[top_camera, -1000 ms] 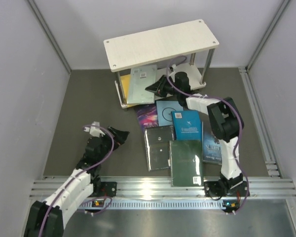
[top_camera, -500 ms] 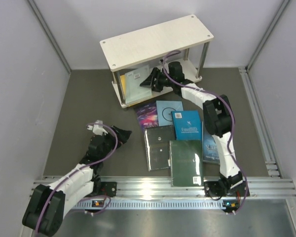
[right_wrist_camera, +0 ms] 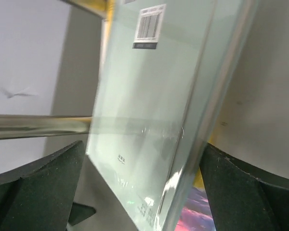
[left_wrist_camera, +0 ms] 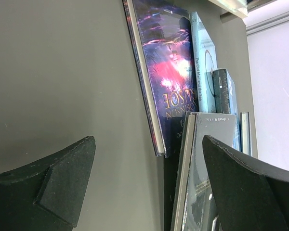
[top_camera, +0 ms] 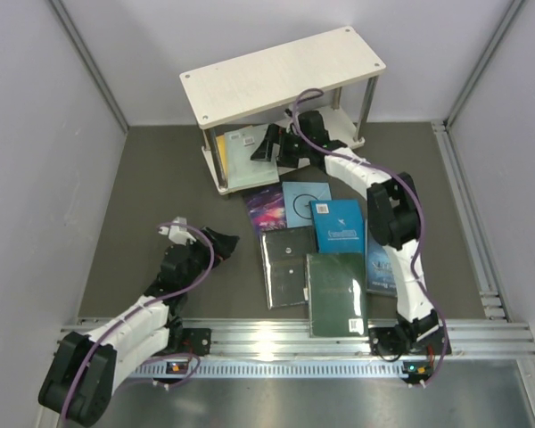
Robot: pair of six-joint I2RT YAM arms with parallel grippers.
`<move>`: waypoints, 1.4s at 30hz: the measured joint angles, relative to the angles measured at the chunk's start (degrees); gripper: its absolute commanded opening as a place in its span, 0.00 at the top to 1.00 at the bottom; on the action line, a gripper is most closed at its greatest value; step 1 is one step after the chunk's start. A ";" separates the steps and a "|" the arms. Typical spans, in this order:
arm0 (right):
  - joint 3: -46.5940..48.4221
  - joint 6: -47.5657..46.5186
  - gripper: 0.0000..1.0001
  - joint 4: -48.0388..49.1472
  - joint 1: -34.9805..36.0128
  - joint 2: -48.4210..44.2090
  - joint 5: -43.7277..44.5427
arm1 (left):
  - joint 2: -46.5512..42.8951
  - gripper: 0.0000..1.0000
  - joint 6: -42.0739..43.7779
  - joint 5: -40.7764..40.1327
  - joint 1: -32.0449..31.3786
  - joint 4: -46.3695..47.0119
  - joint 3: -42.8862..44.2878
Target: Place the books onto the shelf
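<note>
The shelf (top_camera: 281, 71) stands at the back of the table. On its lower board a pale green book (top_camera: 239, 157) with a barcode label leans beside a yellow one (top_camera: 215, 152). My right gripper (top_camera: 269, 147) reaches under the top board. In the right wrist view its jaws stand wide open around the pale green book (right_wrist_camera: 154, 96), not pressing on it. Several books lie flat in front: starry (top_camera: 266, 209), light blue (top_camera: 305, 198), bright blue (top_camera: 337, 227), black (top_camera: 287, 266), dark green (top_camera: 336, 292). My left gripper (top_camera: 221, 245) is open and empty, left of the black book (left_wrist_camera: 202, 163).
Grey walls close in the mat on three sides. A metal rail (top_camera: 276, 337) runs along the near edge. A thin shelf post (right_wrist_camera: 38, 126) crosses just left of the right gripper (right_wrist_camera: 142, 149). The starry book (left_wrist_camera: 168, 82) lies ahead of the left gripper (left_wrist_camera: 149, 183).
The right gripper opened its jaws off the pale green book. The shelf shifted slightly back and left. The left arm barely moved.
</note>
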 measured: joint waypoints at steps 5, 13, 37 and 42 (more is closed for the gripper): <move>-0.02 -4.79 0.00 -7.93 -0.92 -1.92 8.90 | 0.00 0.03 0.02 -0.48 -0.37 0.00 0.00; -6.47 -6.49 0.56 -7.28 -2.58 -5.68 16.61 | 0.00 0.03 0.09 -1.05 -0.87 0.00 0.00; 2.71 2.89 0.75 -0.44 1.38 1.05 19.56 | 1.42 0.04 0.26 -1.25 -1.51 0.11 0.02; 2.51 4.42 0.75 1.92 1.51 1.33 18.29 | 1.81 0.04 0.37 -1.25 -1.55 0.09 0.07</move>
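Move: The pale green book on the shelf's lower board lies around the right hand's wide-open fingers, its middle about 3 cm to the left, 2 cm ahead and 2 cm below. The yellow book peeks out beneath it, middle some 5 cm left, 3 cm ahead and 4 cm lower; the shelf's near-left post stands about 11 cm left and 1 cm back. The purple book is on the table 11 cm back, 1 cm right and 11 cm down. From the left hand the pale book is roughly 24 cm ahead, 4 cm right and 3 cm above. Rightward about 8 cm and a little down, the open right hand first draws off the pale green book, turning clockwise and tilting its left side down. With the fingers shutting to a nearly closed tip, it then reverses and comes back some 7 cm left, 3 cm forward and 3 cm up, the tilt undone, until the tips are at the book's right side; whether they touch it can't be seen. ##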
